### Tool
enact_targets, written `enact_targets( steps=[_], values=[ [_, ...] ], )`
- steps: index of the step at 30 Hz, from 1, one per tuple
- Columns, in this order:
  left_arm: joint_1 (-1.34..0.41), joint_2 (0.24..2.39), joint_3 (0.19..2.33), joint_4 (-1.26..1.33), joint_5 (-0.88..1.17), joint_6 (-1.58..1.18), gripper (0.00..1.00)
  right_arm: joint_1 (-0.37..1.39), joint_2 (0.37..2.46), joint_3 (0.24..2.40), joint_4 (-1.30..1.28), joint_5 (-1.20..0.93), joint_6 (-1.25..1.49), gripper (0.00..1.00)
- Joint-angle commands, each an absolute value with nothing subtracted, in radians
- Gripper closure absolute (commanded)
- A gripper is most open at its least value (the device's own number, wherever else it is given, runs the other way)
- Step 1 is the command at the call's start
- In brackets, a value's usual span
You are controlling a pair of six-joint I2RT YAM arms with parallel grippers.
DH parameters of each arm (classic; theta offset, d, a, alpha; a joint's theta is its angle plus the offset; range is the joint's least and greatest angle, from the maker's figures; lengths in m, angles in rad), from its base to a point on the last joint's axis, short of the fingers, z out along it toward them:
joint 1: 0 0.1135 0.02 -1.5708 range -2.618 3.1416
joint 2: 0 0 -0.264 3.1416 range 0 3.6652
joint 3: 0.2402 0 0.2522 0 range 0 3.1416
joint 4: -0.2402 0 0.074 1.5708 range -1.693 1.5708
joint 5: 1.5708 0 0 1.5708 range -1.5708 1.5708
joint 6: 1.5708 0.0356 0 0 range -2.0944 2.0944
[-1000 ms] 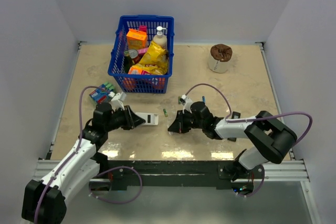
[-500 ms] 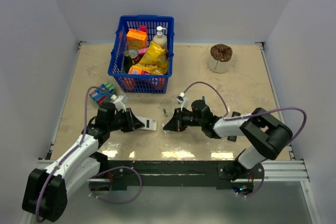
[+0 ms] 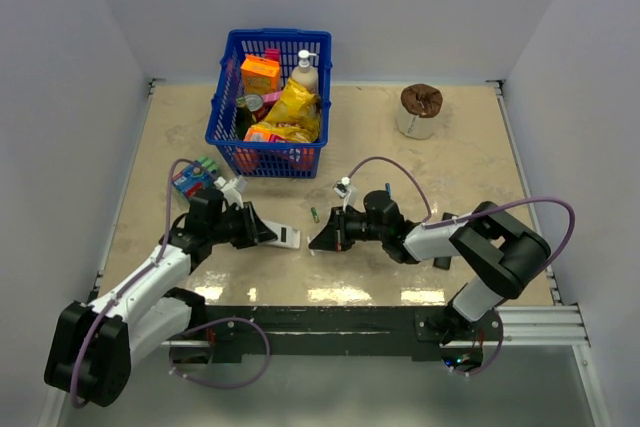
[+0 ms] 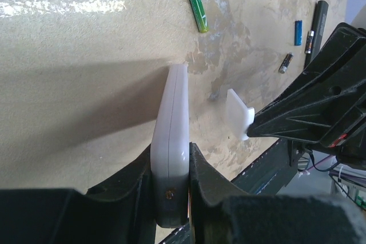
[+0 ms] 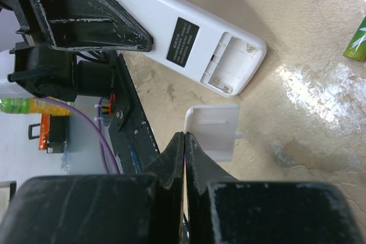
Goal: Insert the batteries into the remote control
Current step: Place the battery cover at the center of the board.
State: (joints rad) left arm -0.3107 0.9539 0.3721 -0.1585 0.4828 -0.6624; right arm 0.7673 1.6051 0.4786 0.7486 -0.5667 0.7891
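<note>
The white remote control point(image 5: 183, 37) lies back side up, its battery bay point(image 5: 233, 64) uncovered and holding nothing. My left gripper point(image 4: 170, 161) is shut on the remote's near end point(image 3: 285, 237); the left wrist view shows the remote edge-on. The small white cover piece point(image 5: 213, 128) is pinched at the tips of my right gripper point(image 5: 185, 135), held above the table. A green battery point(image 4: 198, 8) lies beyond the remote, also visible from above point(image 3: 314, 214). Farther right lie a blue battery point(image 4: 298, 32) and a dark battery point(image 4: 285, 63).
A blue basket point(image 3: 268, 142) of groceries stands at the back left. A roll with a brown top point(image 3: 420, 110) is at the back right. A colourful pack point(image 3: 195, 177) lies left of the basket. A slim black remote point(image 4: 318, 24) lies by the right arm.
The left gripper has lowered the remote slightly. The right gripper has edged left toward it. Both stay shut.
</note>
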Motion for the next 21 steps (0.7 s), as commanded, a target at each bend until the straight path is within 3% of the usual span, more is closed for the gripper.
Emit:
enact_targets(
  steps=[1,15,21],
  values=[
    [-0.314,0.963,0.38,-0.224,0.462,-0.637,0.94,0.756,1.592,0.496,0.772,-0.545,0.788,1.0],
    [-0.314,0.885,0.388,-0.204,0.479,-0.626,1.0,0.646,1.718,0.365,0.995,-0.587,0.914,1.0],
    [-0.314,0.882,0.391,-0.206,0.48,-0.621,1.0,0.601,1.68,0.322,0.944,-0.577,0.874,1.0]
  ],
)
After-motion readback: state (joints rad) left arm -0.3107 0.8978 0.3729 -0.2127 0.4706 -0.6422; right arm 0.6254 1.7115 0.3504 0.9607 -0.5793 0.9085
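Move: The battery cover is already in my right fingers, bound for the bare middle of the board: about 3 cm ahead, 5 cm to the right and 6 cm below. The remote, still gripped by my left hand, has its middle some 10 cm to the left and 3 cm ahead, roughly level. A green battery lies about 10 cm straight ahead on the board, a second one 18 cm ahead and 8 cm right. From my left hand the bare patch lies about 17 cm right, 1 cm back, 6 cm lower. I draw the pinched battery cover away from the open end of the remote, taking my right hand about 4 cm to the right and 2 cm forward, and sink it some 3 cm towards the bare board on the way. The wrist swings about 10 degrees clockwise and tips slightly downward; the fingers stay shut on the cover. My left hand keeps the remote practically still. ##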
